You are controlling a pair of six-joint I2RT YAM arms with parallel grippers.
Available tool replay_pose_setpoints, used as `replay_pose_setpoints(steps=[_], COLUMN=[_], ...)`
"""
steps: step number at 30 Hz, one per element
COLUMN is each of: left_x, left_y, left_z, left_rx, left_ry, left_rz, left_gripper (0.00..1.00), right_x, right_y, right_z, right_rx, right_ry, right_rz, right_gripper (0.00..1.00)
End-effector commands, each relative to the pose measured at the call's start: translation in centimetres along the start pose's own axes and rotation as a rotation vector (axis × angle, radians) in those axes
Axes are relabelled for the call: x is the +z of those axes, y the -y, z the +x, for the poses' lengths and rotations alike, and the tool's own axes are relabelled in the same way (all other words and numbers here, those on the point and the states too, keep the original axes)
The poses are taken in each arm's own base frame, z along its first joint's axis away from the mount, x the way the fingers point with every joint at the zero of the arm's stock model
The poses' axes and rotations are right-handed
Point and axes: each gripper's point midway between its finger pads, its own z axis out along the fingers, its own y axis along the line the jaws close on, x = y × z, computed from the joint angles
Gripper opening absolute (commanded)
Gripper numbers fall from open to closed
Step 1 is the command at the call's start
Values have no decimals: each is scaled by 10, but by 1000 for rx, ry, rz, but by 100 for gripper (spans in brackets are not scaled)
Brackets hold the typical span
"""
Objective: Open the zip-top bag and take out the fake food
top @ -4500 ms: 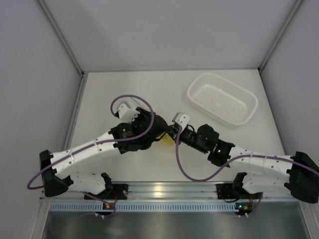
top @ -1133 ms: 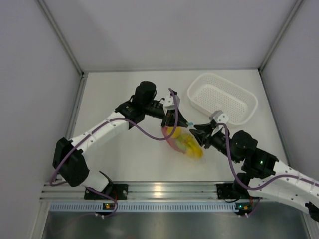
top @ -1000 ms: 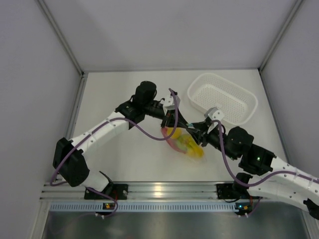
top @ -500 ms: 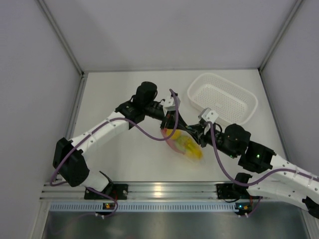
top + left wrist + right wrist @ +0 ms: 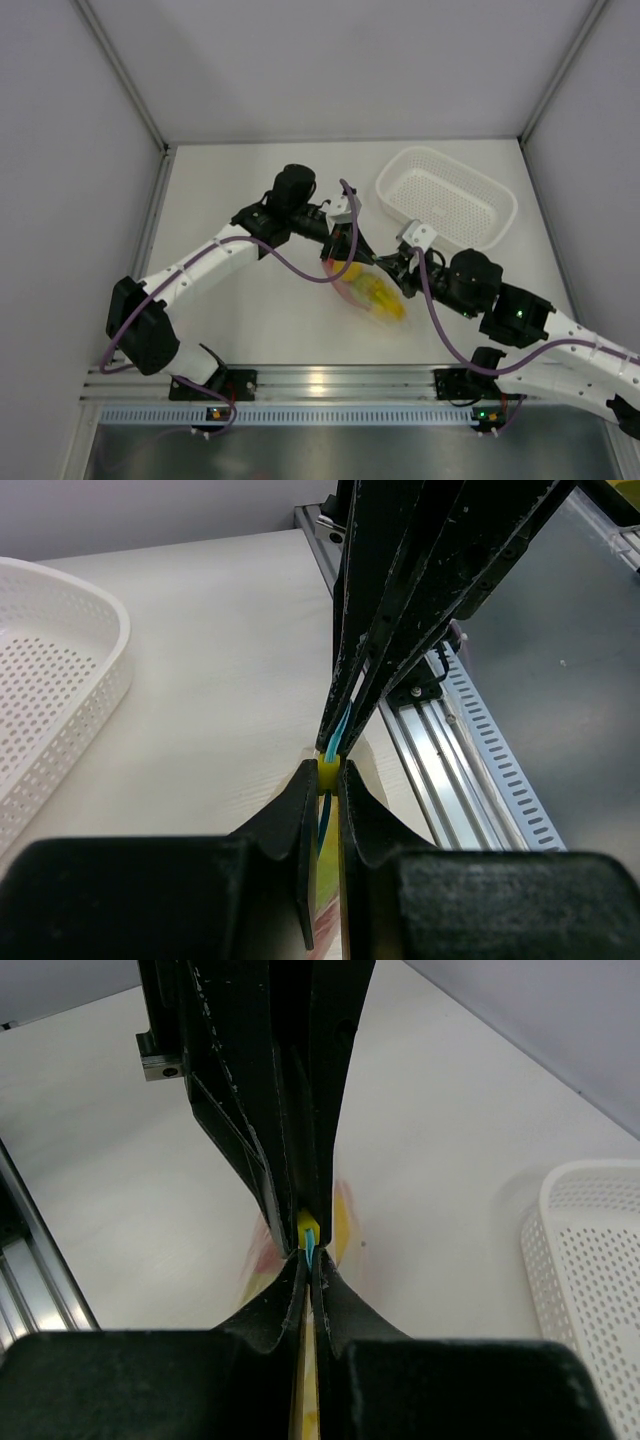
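Note:
The zip-top bag (image 5: 352, 290) hangs tilted between both grippers over the table's middle. Through its clear plastic the fake food (image 5: 380, 298) shows as yellow and pink shapes. My left gripper (image 5: 329, 771) is shut on the bag's top edge, with a small yellow piece and the blue zip strip (image 5: 324, 820) between its fingers. My right gripper (image 5: 309, 1260) comes from the opposite side, tip to tip with the left one. It is shut on the blue zip strip (image 5: 310, 1250). In the top view the left gripper (image 5: 353, 247) and the right gripper (image 5: 385, 266) meet above the bag.
A white perforated basket (image 5: 493, 230) stands at the back right, near the right arm's elbow side. The aluminium rail (image 5: 320, 380) runs along the near table edge. Grey walls close in the left, back and right sides.
The right gripper has moved up to the bag's top edge and shut on the zip strip. The left gripper has moved right and shut on the bag's top edge.

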Motion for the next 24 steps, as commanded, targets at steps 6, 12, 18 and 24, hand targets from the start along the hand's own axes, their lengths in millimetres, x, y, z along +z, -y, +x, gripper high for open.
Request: replay_pose_setpoints(steps=[6,12,18,24], left_x=[-11,-18,-32,-60], left_y=[-6,-26,-43,-59], left_z=[-28,-12,-3,23], left_rx=[145,112,79,-30], left_ry=[4,-44,-68,-92], left_rz=[-72,-144,-226,-331], left_gripper=[0,0,0,0], right_x=[-11,-31,-48,-75], right_y=[16,44,64,93], right_z=[-24,-38,-39,-33], right_rx=[29,119,171,211], right_ry=[67,157,178,186], right_rz=[78,236,345,515], right_gripper=[0,0,0,0])
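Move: The left fingers already hold the bag's yellow slider, and the right fingers already pinch the blue zip strip about 2 cm to the left hand's right, level with it. From the right hand, the slider is thus about 2 cm left. The fake food hangs in the bag some 12 cm below the left hand and 3 cm back. The white basket lies farther out, about 26 cm ahead, 18 cm right and 24 cm below it. Keep both grips closed and draw the hands apart along the blue zip strip. Take the right gripper about 7 cm to the right, rising some 3 cm and swinging about 20 degrees clockwise, while the left carries the yellow slider nearly 6 cm forward, gathering speed and easing left late on, with a slight counter-clockwise turn. ##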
